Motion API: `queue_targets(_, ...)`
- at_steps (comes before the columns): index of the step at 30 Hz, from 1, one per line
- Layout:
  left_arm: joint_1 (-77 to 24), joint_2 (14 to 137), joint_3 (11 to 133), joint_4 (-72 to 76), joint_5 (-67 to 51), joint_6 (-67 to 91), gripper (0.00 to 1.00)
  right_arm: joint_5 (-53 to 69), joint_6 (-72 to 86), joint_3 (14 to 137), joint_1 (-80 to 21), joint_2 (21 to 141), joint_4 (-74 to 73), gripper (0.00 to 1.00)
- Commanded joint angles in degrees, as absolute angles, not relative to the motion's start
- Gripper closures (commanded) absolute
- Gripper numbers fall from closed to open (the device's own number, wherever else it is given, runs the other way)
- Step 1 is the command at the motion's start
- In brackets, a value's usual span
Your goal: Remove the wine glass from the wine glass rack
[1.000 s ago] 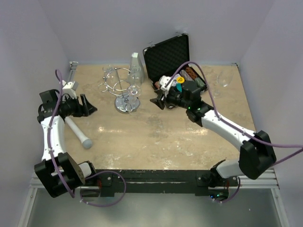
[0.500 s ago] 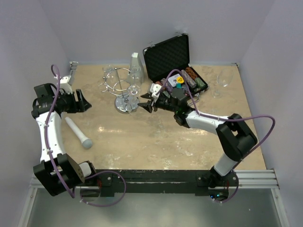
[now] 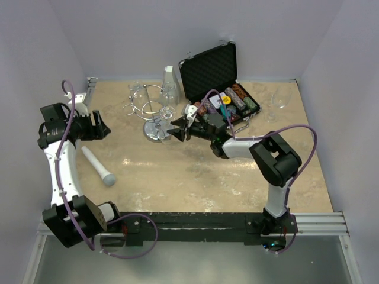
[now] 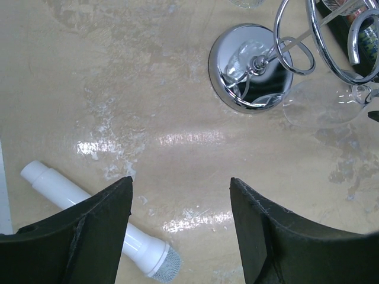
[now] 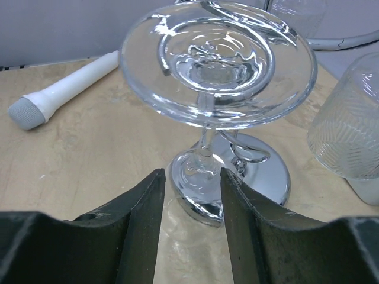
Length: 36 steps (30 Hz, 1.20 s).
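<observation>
The wine glass rack (image 3: 155, 106) is a chrome wire stand with a round mirrored base (image 4: 251, 74) at the back middle of the table. A clear wine glass (image 5: 204, 177) hangs upside down from one loop, its foot (image 5: 216, 65) on top. My right gripper (image 5: 191, 174) is open at the rack's right side (image 3: 177, 131). Its fingers (image 5: 142, 225) stand either side of the glass's bowl, and I see no firm contact. The left gripper (image 4: 180, 180) is open and holds nothing, hovering over the table left of the rack (image 3: 95, 127).
A white microphone (image 3: 99, 167) lies on the table under the left gripper. An open black case (image 3: 213, 68) with poker chips stands behind the right arm. More glasses hang on the rack's left (image 3: 131, 106). A ribbed glass (image 5: 349, 142) is close on the right.
The right arm has reached left from the case to the rack, bringing its narrowing jaws around the hanging glass. The left arm has drawn back a little to the left.
</observation>
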<state>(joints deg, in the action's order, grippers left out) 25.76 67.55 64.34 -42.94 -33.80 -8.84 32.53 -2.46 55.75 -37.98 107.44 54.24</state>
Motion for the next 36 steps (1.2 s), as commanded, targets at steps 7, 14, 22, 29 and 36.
queue_targets(7, 26.28, 65.39, 66.53, -42.89, -31.11, -9.58, 0.29, 31.20, 3.42, 62.40, -38.32, 111.71, 63.45, 0.57)
queue_targets(14, 26.28, 65.65, 66.71, -43.16, -31.11, -9.67, 0.29, 31.29, 4.92, 63.81, -38.41, 112.76, 63.99, 0.65)
queue_targets(22, 26.28, 65.30, 66.45, -42.28, -32.25, -9.58, 0.29, 32.34, 3.52, 63.63, -38.32, 110.75, 60.48, 0.84)
queue_targets(29, 26.19, 63.73, 65.31, -38.94, -34.01, -9.67, 0.29, 33.05, 2.46, 63.54, -38.32, 105.13, 53.45, 1.00)
queue_targets(36, 26.19, 61.44, 62.76, -34.81, -36.47, -8.88, 0.29, 32.87, 0.35, 63.46, -38.41, 100.38, 46.42, 1.00)
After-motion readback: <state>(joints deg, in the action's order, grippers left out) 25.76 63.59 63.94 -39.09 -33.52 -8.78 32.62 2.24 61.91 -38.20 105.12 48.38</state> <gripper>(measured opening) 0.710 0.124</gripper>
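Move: Just right of the rack, the right hand, fingers pointing left, has the wine glass's stem about 2 cm ahead and 2 cm to its left, the middle of the upside-down glass some 3 cm below. The rack's middle is roughly 7 cm ahead, 9 cm left and 6 cm down; another hanging glass is about 12 cm ahead, 1 cm left and 3 cm down. From the left hand the wine glass is some 24 cm right, 4 cm ahead and 6 cm below. Easing the half-open right fingers forward and left around the stem, then up nearly 3 cm until they sit just under the glass's foot, with the fingertips tilting up slightly. There they close and pinch the stem; keeping that grip, the hand rises about 2 cm more and draws back about 1 cm. Late on, the idle left hand also lifts 2–3 cm. ##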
